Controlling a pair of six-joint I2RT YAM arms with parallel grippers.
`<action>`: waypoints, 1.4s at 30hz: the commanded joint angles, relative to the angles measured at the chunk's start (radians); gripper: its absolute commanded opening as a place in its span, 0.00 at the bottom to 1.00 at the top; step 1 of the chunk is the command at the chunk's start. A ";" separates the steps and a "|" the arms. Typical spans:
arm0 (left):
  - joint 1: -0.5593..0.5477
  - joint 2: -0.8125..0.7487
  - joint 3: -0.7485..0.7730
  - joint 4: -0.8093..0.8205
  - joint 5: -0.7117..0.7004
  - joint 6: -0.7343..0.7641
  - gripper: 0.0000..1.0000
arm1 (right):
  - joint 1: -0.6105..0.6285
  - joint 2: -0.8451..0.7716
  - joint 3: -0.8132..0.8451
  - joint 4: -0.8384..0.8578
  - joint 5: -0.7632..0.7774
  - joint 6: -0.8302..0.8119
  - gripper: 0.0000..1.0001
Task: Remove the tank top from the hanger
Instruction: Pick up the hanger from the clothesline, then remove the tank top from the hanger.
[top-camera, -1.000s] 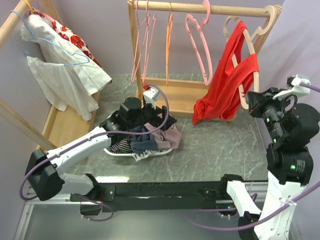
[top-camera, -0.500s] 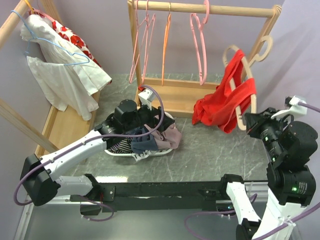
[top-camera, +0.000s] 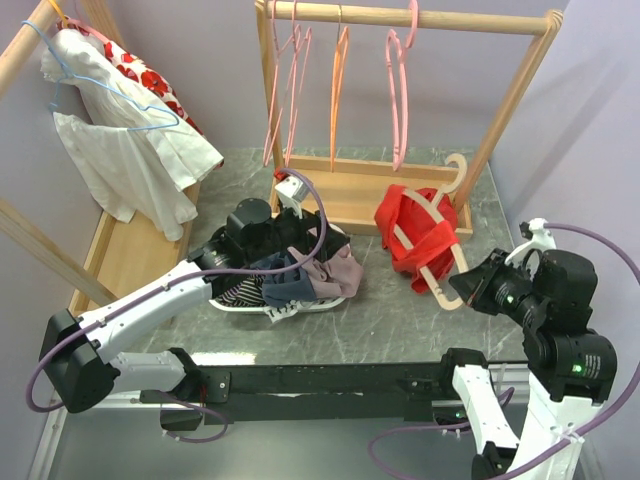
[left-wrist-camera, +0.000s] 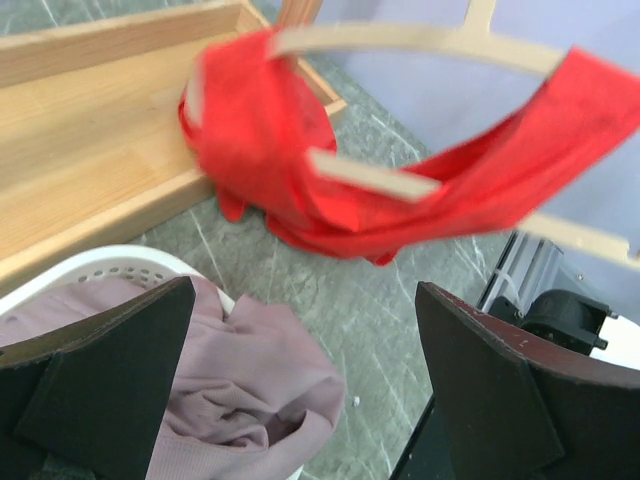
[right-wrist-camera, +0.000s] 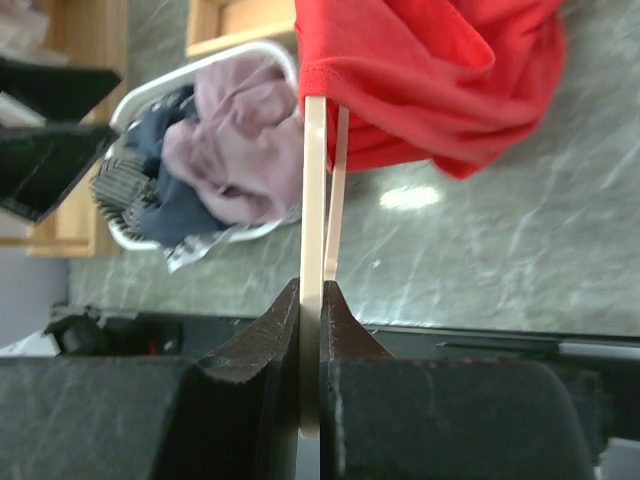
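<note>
The red tank top (top-camera: 412, 232) is draped on a pale wooden hanger (top-camera: 441, 270) that lies tilted low over the table, right of the basket. My right gripper (top-camera: 460, 289) is shut on the hanger's lower end; in the right wrist view the thin wooden bar (right-wrist-camera: 313, 200) runs between the two closed fingers (right-wrist-camera: 312, 300), with the tank top (right-wrist-camera: 420, 70) bunched at its far end. My left gripper (top-camera: 318, 238) hovers open over the basket. In the left wrist view it (left-wrist-camera: 300, 385) holds nothing, and the tank top (left-wrist-camera: 270, 150) on the hanger (left-wrist-camera: 420, 40) is ahead of it.
A white basket (top-camera: 232, 302) of mauve, navy and striped clothes sits mid-table. Behind stands a wooden rack (top-camera: 400, 15) with pink hangers (top-camera: 397, 90) and a wooden base tray (top-camera: 340, 195). A white garment (top-camera: 120, 150) hangs on the left rack.
My right gripper has taken the hanger and tank top off the rack rail, down and forward to the table. The pink hangers swing. The left arm shifted slightly.
</note>
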 joint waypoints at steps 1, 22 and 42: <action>0.002 0.024 0.036 0.108 -0.039 0.018 0.99 | 0.008 -0.029 -0.013 -0.059 -0.174 0.022 0.00; 0.057 0.421 0.242 0.051 -0.117 -0.146 0.99 | 0.070 -0.075 0.036 -0.063 -0.194 -0.011 0.00; 0.137 0.532 0.332 0.037 -0.197 -0.107 0.01 | 0.116 -0.061 0.056 -0.065 -0.081 -0.023 0.00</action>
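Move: My left hand is empty and wide open. The red tank top hangs on the beige hanger, its middle about 16 cm to this hand's right, 5 cm ahead and 8 cm lower. The mauve top in the basket lies some 22 cm below, 2 cm ahead and 3 cm right; the rack's wooden tray is about 24 cm ahead, 7 cm right and 25 cm down. From my right hand, already gripping the hanger's other end, the tank top is 19 cm ahead, 9 cm left and 12 cm lower. My left hand reaches forward about 13 cm and sinks some 9, edging right to the tank top's near shoulder, swinging about 15 degrees counter-clockwise and tipping down, then closes from wide open to pinch the red cloth at the hanger's end. Meanwhile my right hand keeps the hanger, easing back and left about 4 cm each and turning it counter-clockwise towards my left. ##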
